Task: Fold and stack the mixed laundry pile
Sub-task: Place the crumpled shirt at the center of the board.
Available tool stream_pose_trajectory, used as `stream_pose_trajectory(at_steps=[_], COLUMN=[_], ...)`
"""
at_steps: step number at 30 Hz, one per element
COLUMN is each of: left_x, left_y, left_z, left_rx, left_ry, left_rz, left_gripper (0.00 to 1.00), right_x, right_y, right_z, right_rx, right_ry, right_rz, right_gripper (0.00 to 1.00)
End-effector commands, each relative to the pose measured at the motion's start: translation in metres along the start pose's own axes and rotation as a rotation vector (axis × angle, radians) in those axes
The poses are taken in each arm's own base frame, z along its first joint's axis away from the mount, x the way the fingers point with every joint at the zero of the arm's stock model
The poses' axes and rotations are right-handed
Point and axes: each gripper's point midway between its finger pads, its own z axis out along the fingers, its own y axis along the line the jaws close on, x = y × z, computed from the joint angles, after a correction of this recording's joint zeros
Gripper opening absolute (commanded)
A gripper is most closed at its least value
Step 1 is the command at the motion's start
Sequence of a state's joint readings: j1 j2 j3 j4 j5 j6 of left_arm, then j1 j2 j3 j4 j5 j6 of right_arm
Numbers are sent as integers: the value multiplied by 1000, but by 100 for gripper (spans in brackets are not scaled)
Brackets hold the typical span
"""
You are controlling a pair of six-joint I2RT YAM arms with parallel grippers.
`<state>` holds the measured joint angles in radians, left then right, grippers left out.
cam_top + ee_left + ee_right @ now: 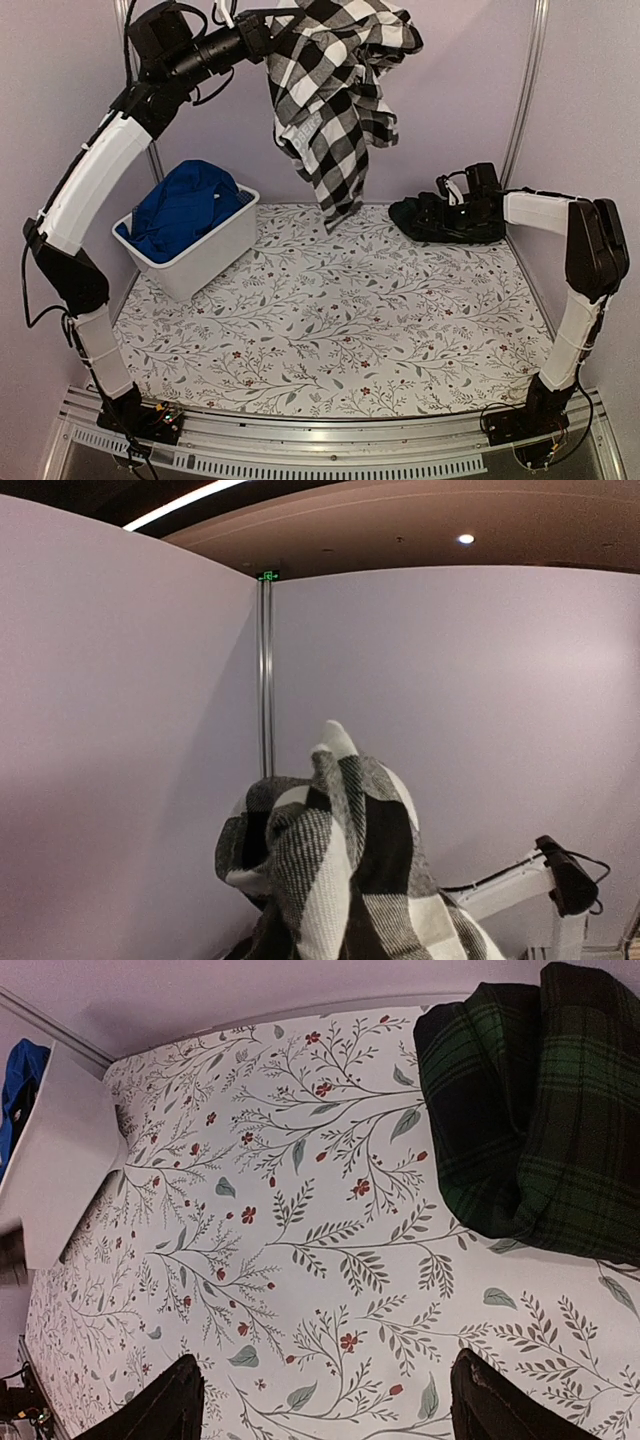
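My left gripper is raised high at the back and is shut on the black-and-white checked shirt, which hangs bunched below it, clear of the table. In the left wrist view the shirt covers the fingers. A folded dark green tartan garment lies at the back right of the table. My right gripper hovers at it, open. In the right wrist view the gripper has only tablecloth between its fingers, and the tartan garment lies ahead to the right. A bright blue garment fills the tub.
The white plastic tub stands at the back left on the floral tablecloth; its wall shows at the left of the right wrist view. Purple walls and metal posts enclose the back and sides.
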<state>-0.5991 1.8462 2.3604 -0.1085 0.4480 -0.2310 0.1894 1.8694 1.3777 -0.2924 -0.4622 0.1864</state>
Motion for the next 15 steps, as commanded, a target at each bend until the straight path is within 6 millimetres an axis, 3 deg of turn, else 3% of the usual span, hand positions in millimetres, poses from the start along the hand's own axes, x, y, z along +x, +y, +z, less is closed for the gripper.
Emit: stream_pose_trajectory(at_steps=[1,3,5,6,7,8,10,12,15], left_x=[53,93,148,177,220,244,283,309,342], left_y=[-19,-9,-1,7,20,43,94,125,125], left_z=[11,7,-11,-23,-41,-63,-113,-156,-181], left_rx=[139,128,148,145,106,37,-219,-411,-517], left_ry=[78,130,215,262,338,379,400,441,582], left_rz=[-105,-153,-242,-308,-378,-429,-506,-524,-489], left_gripper=[0,0,6,12,21,31,57,71,75], right_x=[-12,-10,-8,-7,-6,-4,0,7,22], right_y=[12,10,7,6,4,3,4,13,23], right_z=[-20,-23,-26,-28,-30,-31,-33,-32,-28], right_rx=[-9,-5,-1,0,5,11,4,-48,-95], right_ry=[-55,-55,-56,-58,-61,-58,-54,-34,-3], right_rz=[-23,-20,-14,-14,-14,-14,-21,-33,-50], right_gripper=[84,85,84,85,84,84,85,85,84])
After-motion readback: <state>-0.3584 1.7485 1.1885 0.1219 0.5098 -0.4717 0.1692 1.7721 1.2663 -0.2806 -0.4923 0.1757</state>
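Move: The board's centre, where the crumpled checked shirt hanging from the left hand is to go, lies about 62 cm below that hand, some 6 cm back and 6 cm to its right. The basket stands roughly 24 cm to this hand's left, 2 cm farther out and 52 cm below; the folded green shirt is about 37 cm to its right, 18 cm ahead, 61 cm down. From the right hand the board's centre is roughly 19 cm back, 23 cm left and 14 cm below. The left fingers let go of the checked shirt partway through a fast downward swing, opening wide while the hand drops some 43 cm in all. The hand first slides about 4 cm to the right, then sweeps back left towards the basket side while easing forward about 9 cm, its fingers tipping down by some 55 degrees. The right hand, still open, draws back a couple of centimetres. ##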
